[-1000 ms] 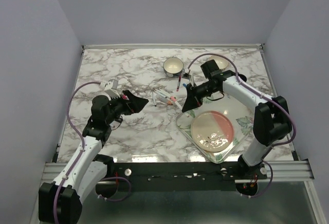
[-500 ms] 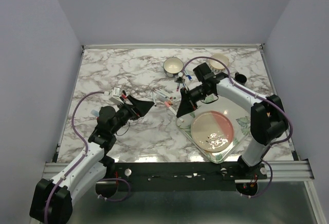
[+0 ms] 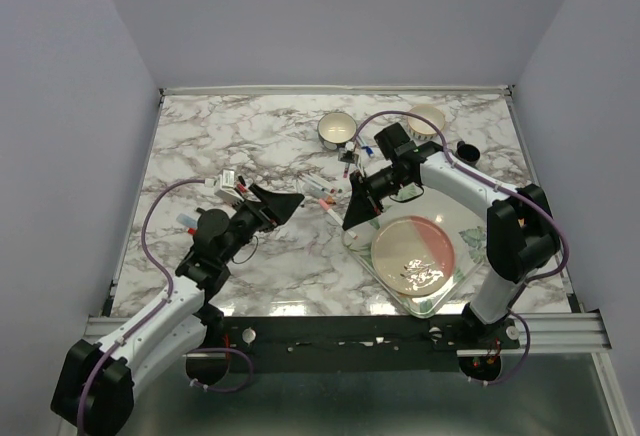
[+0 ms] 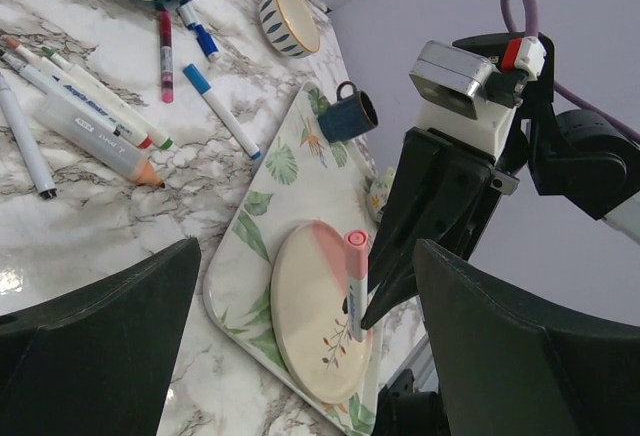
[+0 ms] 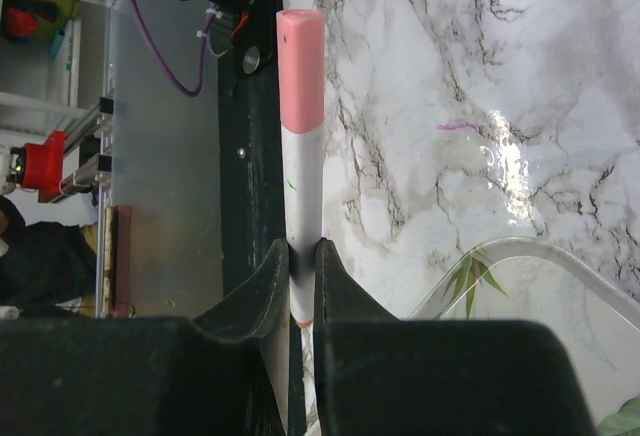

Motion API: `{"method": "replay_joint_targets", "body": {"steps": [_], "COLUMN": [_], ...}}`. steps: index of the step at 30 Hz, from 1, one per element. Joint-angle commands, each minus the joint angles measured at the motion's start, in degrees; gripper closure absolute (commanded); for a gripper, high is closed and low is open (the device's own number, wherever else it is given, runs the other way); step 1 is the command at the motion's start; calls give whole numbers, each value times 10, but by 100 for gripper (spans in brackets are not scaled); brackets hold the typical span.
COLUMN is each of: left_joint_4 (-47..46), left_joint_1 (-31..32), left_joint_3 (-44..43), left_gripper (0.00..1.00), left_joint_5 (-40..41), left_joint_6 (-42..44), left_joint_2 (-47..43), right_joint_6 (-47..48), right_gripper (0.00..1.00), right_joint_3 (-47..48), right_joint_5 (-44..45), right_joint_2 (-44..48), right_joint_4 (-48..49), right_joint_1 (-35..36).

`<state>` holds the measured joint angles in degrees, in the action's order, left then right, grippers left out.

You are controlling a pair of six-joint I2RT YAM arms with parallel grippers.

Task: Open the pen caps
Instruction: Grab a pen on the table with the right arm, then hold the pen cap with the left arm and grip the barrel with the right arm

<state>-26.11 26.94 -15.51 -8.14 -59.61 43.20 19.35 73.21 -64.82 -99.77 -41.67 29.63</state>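
Note:
My right gripper [image 5: 302, 256] is shut on the white barrel of a pen [image 5: 302, 171], whose pink cap [image 5: 301, 66] points away from the fingers. In the left wrist view that pen [image 4: 354, 301] stands upright over the plate, pink cap [image 4: 356, 251] on top, with the right gripper [image 4: 366, 322] beside it. My left gripper [image 4: 305, 256] is open, its fingers [image 4: 100, 356] wide apart, facing the capped pen from a short distance. From above, the left gripper [image 3: 290, 201] and right gripper [image 3: 350, 221] are close together. Several other capped pens [image 4: 95, 106] lie loose on the marble.
A leaf-patterned tray [image 3: 478, 239] holds a pink and cream plate [image 3: 415, 253] at the right front. A dark-rimmed bowl [image 3: 336, 129], a pale bowl [image 3: 427, 118] and a dark cup [image 3: 467, 150] stand behind. A fat orange-tipped marker [image 4: 100, 141] lies among the pens.
The left arm has swung right and forward, bringing its open gripper closer to the right gripper. The right gripper shifted left with the pen, then held still.

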Motion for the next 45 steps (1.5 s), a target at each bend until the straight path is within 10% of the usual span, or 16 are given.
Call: {"method": "replay_joint_targets", "body": {"steps": [1,30,45], "left_joint_4": [-25,-102,-127], "left_joint_1": [17,137,155], "left_joint_3": [-6,-60,-83], "left_gripper": [5,24,64], "left_joint_5": [36,121,114], "left_joint_6": [-1,-2,3], "left_joint_2": [10,137,188], "right_joint_6": [5,7,10], "right_gripper": [99,99,99], "right_joint_3": [7,10,11], "right_joint_5": [-15,-17,-22], "right_joint_2": [-9,-9,-7], "right_joint_4": [-2,-4,-8], "right_joint_1": [3,3,3]}}
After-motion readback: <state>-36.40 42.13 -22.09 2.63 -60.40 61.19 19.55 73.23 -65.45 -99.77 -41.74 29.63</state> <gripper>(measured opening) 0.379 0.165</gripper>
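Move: The pink pen cap, upright on the pen already held in the right hand, is about 7 cm to the left hand's right, level ahead and at its own height. On the table some 14 cm below, the orange highlighter lies roughly 8 cm ahead and 7 cm right of the left hand, and the round plate about 31 cm right and 9 cm back. From the right hand the cap is some 4 cm ahead, 4 cm left and 5 cm above. Rightward, level and quickening midway, the left hand travels about 7 cm to bring its spread fingers around the pink cap, turning barely clockwise. Its fingers narrow from nearly wide open to over a third, mostly late on, ending one on each side of the cap; firm contact can't be made out. The right hand stays put and keeps its pinch on the pen's lower part. ##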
